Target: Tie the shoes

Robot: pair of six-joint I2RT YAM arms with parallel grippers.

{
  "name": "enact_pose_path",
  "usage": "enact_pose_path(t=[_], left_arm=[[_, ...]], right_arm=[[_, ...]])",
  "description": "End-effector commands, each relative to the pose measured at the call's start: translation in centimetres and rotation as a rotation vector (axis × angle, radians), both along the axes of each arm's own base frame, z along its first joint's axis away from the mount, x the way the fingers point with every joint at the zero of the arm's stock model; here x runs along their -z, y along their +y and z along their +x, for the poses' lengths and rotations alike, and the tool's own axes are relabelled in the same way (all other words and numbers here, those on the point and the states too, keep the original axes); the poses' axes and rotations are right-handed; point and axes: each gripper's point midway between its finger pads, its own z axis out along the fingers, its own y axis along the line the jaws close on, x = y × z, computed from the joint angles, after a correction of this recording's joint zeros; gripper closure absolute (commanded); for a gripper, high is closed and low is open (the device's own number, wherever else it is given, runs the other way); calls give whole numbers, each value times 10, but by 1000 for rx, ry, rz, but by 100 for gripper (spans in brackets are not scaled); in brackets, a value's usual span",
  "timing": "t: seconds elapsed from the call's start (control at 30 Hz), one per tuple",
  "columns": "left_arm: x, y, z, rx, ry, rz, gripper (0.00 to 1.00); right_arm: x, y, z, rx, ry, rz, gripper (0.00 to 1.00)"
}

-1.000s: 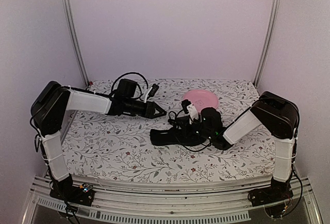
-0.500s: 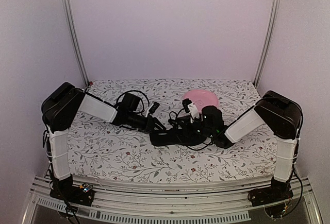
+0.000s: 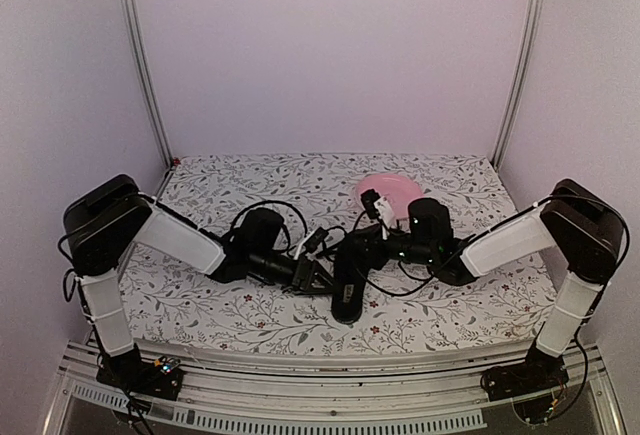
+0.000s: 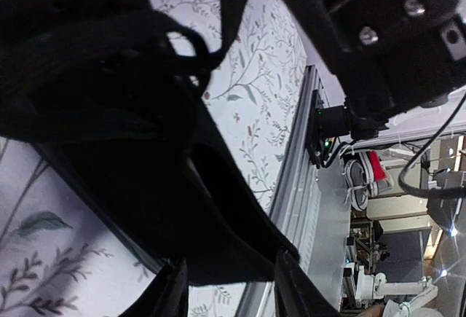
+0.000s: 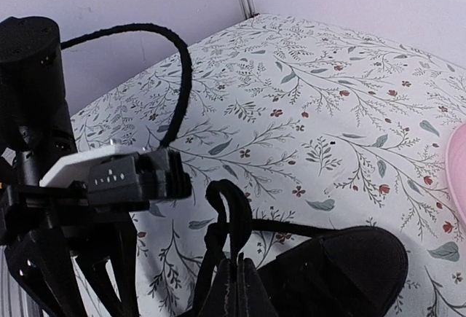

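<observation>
The black shoe (image 3: 347, 290) lies mid-table with one end toward the near edge. My left gripper (image 3: 318, 273) presses against its left side. In the left wrist view the shoe (image 4: 109, 113) fills the frame, and one edge of it spans the gap of the left gripper (image 4: 229, 262), touching both fingers. My right gripper (image 3: 360, 247) hovers just behind the shoe. In the right wrist view the right gripper (image 5: 240, 262) is shut on a loop of thin black lace (image 5: 231, 200), which rises beside the shoe's opening (image 5: 342, 266).
A pink plate (image 3: 395, 192) sits behind the right wrist, its rim at the edge of the right wrist view (image 5: 459, 178). The floral tablecloth (image 3: 230, 305) ends at a metal rail (image 3: 300, 365) close in front of the shoe. Black cables (image 3: 275, 210) loop over the left arm.
The shoe has swung from lying sideways to pointing at the near edge. The left gripper came down and toward the near edge against it. The right arm rose a little, still holding the lace.
</observation>
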Motion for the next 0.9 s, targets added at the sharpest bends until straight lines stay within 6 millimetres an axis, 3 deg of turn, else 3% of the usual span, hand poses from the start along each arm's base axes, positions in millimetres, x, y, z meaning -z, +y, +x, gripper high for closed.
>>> enact_pose_path(t=[0.0, 0.17, 0.33, 0.6, 0.77, 0.87], left_arm=[[-50, 10, 17, -101, -126, -83, 60], [-56, 42, 53, -204, -276, -32, 57], [-53, 32, 77, -149, -443, -17, 48], [-36, 12, 86, 5, -575, -44, 37], [-28, 8, 84, 47, -568, -51, 38], [-9, 7, 84, 54, -534, -26, 43]], right_arm=[[-8, -9, -27, -76, 43, 0, 98], [-7, -11, -33, -97, 34, -15, 98], [-9, -5, -31, -113, 29, -4, 98], [-16, -5, -29, -102, 32, 21, 98], [-17, -5, -30, -101, 40, 28, 98], [-17, -5, -29, -98, 43, 32, 98]])
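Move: The right hand already pinches the lace. From the half-open left hand, the stretch just beyond those pads lies about 10 cm ahead, 3 cm right and 4 cm up; the shoe's middle is some 6 cm ahead, 5 cm right and 3 cm lower. From the right hand, that lace is about 2 cm ahead and 2 cm left, the shoe's middle roughly 3 cm back and 8 cm below, the pink plate some 25 cm ahead and 11 cm right. Forward in an arc, the left hand swings about 8 cm up beside the shoe to the raised lace, first rising and bearing left, then sinking and easing back right. It rolls about 30 degrees, its forward side lifting, and spreads its fingers wider about the lace. The right hand keeps the lace pinched, drawing it back some 3 cm before holding still. ##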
